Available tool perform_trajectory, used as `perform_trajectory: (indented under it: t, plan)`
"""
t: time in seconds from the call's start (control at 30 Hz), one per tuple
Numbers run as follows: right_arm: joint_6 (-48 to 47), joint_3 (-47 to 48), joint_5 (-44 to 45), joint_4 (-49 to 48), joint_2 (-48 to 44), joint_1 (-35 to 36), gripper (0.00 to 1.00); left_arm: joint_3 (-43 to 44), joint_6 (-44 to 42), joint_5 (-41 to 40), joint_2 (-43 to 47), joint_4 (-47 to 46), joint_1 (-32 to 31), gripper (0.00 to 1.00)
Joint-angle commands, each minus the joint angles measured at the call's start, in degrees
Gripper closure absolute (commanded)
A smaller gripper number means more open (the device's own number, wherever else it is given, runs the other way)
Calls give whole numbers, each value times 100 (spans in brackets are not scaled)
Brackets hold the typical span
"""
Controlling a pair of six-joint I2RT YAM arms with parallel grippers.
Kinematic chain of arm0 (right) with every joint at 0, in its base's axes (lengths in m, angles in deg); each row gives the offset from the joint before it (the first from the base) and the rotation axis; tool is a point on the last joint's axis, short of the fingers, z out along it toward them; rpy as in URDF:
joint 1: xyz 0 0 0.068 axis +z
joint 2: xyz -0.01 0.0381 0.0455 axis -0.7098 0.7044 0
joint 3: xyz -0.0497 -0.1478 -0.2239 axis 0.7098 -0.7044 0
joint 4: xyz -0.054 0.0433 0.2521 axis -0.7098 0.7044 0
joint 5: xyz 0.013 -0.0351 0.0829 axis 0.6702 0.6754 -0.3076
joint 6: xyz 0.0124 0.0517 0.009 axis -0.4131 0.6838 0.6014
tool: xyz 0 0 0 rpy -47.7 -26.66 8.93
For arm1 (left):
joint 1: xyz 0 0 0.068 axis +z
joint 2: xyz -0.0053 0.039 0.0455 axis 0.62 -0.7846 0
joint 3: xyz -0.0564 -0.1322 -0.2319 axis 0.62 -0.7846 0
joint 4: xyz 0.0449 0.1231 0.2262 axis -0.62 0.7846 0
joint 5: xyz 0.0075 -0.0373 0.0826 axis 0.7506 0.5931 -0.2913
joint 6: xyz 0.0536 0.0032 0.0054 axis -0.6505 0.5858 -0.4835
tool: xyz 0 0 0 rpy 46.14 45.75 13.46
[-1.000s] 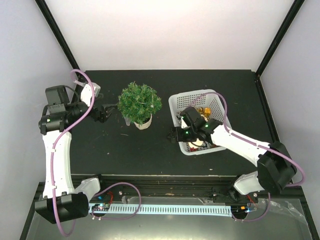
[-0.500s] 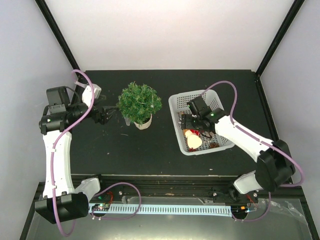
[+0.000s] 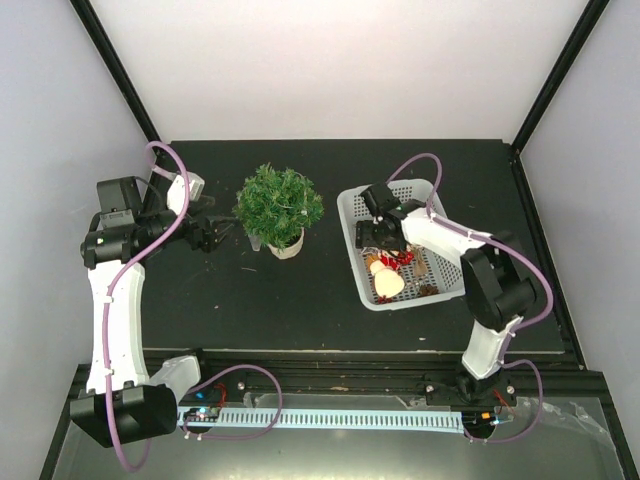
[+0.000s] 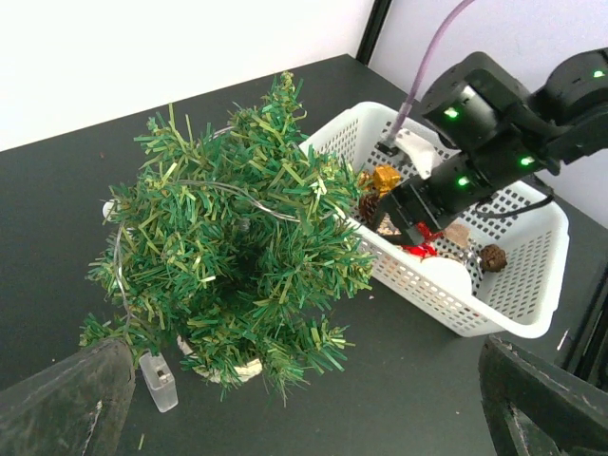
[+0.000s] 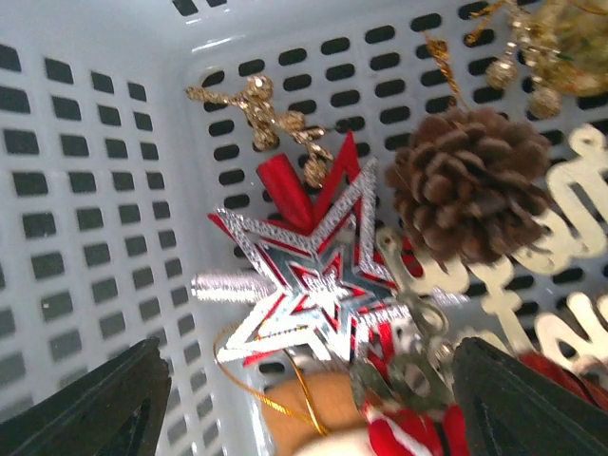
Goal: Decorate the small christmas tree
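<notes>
The small christmas tree (image 3: 280,203) stands in its white pot (image 3: 286,248) left of the table's middle, with a thin wire looped through its sprigs (image 4: 237,247). My left gripper (image 3: 212,235) hovers just left of the tree, open and empty (image 4: 304,353). My right gripper (image 3: 381,240) reaches down into the white basket (image 3: 349,215), open, its fingers (image 5: 104,399) wide apart above a red and silver star (image 5: 323,275). Nothing is held. A pinecone (image 5: 470,185) lies beside the star.
The basket also holds gold string ornaments (image 5: 266,114), a white script piece (image 5: 570,218), a cream ball (image 3: 388,284) and red bits. A small clear box (image 4: 159,380) lies by the pot. The basket's walls (image 5: 76,190) close in around my right gripper.
My right gripper has moved from the basket's near left edge back into its far left part. The left arm has barely shifted.
</notes>
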Motion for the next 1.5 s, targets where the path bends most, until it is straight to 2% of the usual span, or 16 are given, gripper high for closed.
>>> perform_trajectory:
  t: [0.0, 0.47, 0.87, 1.27, 1.33, 1.47]
  plan:
    - [-261, 356, 88, -125, 415, -26, 18, 10, 88, 143, 44, 71, 28, 1]
    - [-541, 575, 281, 3, 1216, -31, 19, -65, -145, 177, 92, 288, 30, 1]
    - [-491, 296, 319, -151, 1115, -409, 33, -26, -301, 98, 243, 463, 28, 1]
    - [-478, 128, 135, -319, 762, -514, 57, 22, -308, 64, 271, 513, 29, 1]
    - [-499, 131, 89, -359, 717, -514, 65, 10, -319, 51, 279, 536, 29, 1]
    - [-478, 144, -95, -435, 791, -588, 87, -21, -321, 46, 285, 554, 28, 1]
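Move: Just inside the basket, with open fingers above its contents, the right hand has the dull-gold ornament about 3 cm ahead, 3 cm to its right and 5 cm below. The silver-and-red star lies under that ornament's left side, some 3 cm ahead of the hand and level sideways. The pine cone is about 6 cm ahead and 6 cm right, both roughly 5 to 6 cm below. From the left hand the ornament is about 11 cm ahead, 25 cm right and 30 cm down. Sinking about 4 cm into the basket while edging forward, the right hand levels off, then slides another couple of centimetres forward and about 3 cm right, across the star towards the pine cone. Its wrist tips only some 5 degrees. The fingers narrow as it slides and come nearly shut around the dull-gold ornament once the hand has stopped travelling, their tips closing on that piece. ##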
